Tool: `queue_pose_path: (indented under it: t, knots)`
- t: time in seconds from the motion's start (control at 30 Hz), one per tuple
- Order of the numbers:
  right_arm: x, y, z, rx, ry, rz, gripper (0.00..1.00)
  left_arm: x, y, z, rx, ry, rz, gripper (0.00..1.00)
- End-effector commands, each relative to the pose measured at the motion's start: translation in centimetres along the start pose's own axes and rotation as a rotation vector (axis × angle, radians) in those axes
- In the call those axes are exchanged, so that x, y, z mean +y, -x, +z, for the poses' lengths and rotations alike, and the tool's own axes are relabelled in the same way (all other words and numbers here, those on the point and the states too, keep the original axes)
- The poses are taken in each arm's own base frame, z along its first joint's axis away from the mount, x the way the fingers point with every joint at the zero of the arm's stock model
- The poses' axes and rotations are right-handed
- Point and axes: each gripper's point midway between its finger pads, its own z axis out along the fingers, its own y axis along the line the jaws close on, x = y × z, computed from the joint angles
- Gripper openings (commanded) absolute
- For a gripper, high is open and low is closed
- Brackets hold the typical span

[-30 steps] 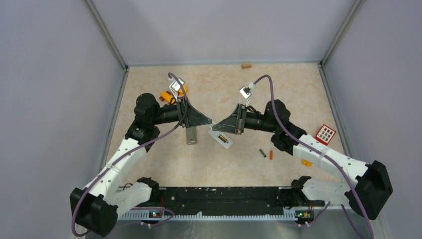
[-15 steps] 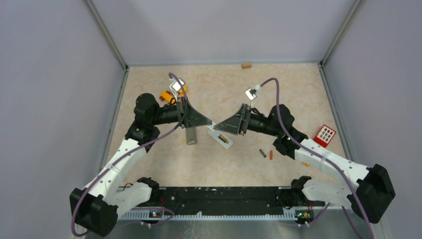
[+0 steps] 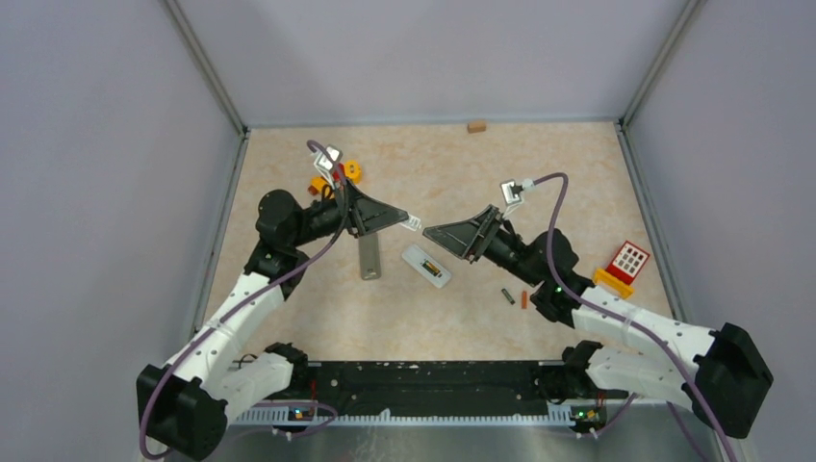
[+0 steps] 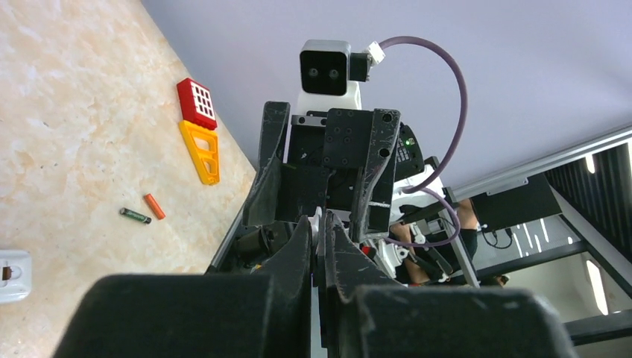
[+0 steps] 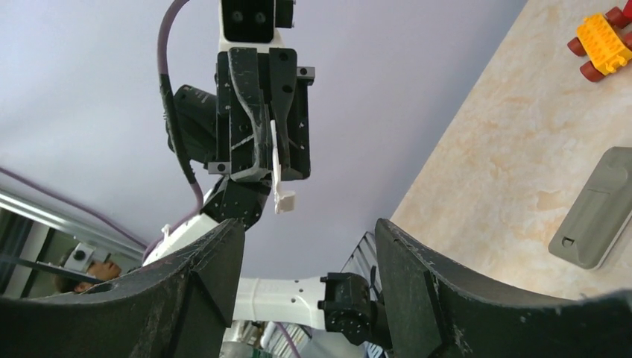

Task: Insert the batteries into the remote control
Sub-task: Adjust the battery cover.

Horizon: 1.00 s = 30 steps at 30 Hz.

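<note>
The white remote (image 3: 424, 265) lies face down at the table's middle with its bay open; something dark and orange sits in it. My left gripper (image 3: 408, 222) is raised above it, shut on the thin white battery cover (image 3: 414, 223). The cover also shows in the right wrist view (image 5: 279, 173) and between my left fingers (image 4: 316, 222). My right gripper (image 3: 429, 231) is open and empty, facing the left one (image 5: 264, 112). Two loose batteries lie to the right, one dark green (image 3: 507, 296) (image 4: 135, 215) and one orange (image 3: 523, 300) (image 4: 154, 206).
A grey remote (image 3: 370, 258) (image 5: 596, 212) lies left of the white one. An orange toy (image 3: 332, 178) (image 5: 602, 37) sits at the back left. A red-yellow block (image 3: 625, 262) (image 4: 198, 119) lies at the right. A small brown block (image 3: 475, 126) is by the back wall.
Both grippers were together low over the white remote. The left has lifted up and back with the white cover. The right has drawn back to the right and stands open.
</note>
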Motion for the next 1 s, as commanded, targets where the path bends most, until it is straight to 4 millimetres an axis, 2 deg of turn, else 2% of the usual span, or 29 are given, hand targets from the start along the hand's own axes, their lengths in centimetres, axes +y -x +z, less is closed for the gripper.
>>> queue_pose_path:
  t: [0.0, 0.23, 0.3, 0.43, 0.5, 0.57, 0.73, 0.87, 0.97]
  knots:
    - [2.7, 2.0, 1.7, -0.07, 0.072, -0.019, 0.65, -0.3, 0.6, 0.2, -0.035, -0.023, -0.001, 0.0]
    - [3.5, 2.7, 3.5, -0.086, 0.108, -0.012, 0.52, 0.1, 0.7, 0.3, -0.032, -0.007, 0.013, 0.0]
    - [3.6, 2.7, 3.8, -0.083, 0.113, -0.004, 0.46, 0.0, 0.7, 0.3, -0.034, -0.01, 0.013, 0.0]
    - [3.4, 2.3, 4.0, -0.063, 0.114, 0.022, 0.26, 0.1, 0.8, 0.4, -0.037, -0.014, 0.005, 0.0]
    - [3.4, 2.0, 3.8, -0.049, 0.121, 0.04, 0.21, 0.2, 0.8, 0.4, -0.037, -0.013, 0.004, 0.0]
    - [3.5, 1.7, 3.7, -0.039, 0.13, 0.059, 0.2, 0.4, 0.9, 0.5, -0.04, -0.01, 0.002, 0.0]
    - [3.4, 1.4, 3.1, -0.035, 0.14, 0.08, 0.32, 0.6, 1.0, 0.5, -0.05, -0.007, 0.004, 0.0]
    - [3.2, 1.2, 3.1, -0.026, 0.132, 0.088, 0.24, 0.8, 0.9, 0.6, -0.047, -0.005, -0.001, 0.0]
    - [3.3, 0.8, 3.3, -0.001, 0.133, 0.093, 0.24, 0.9, 0.9, 0.6, -0.048, -0.003, -0.004, 0.0]
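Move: The battery cover juts from the left fingers, its middle about 2 cm right and 1 cm back of the left hand point. From the open right hand it is some 2 cm ahead, 3 cm left and 2 cm up. Remote: on the table some 30 cm below the right hand, roughly 8 cm ahead, 1 cm right. Grey case: on the table too, about 11 cm ahead and 13 cm left of the right hand. The battery cover stays pinched at one end in the nearly still left fingers, while the right hand brings its open fingers to the free end. It goes forward and left about 2 cm each, then rises some 2 cm. From wide apart, the right fingers narrow to a small gap around that end; a firm grip isn't yet visible. ##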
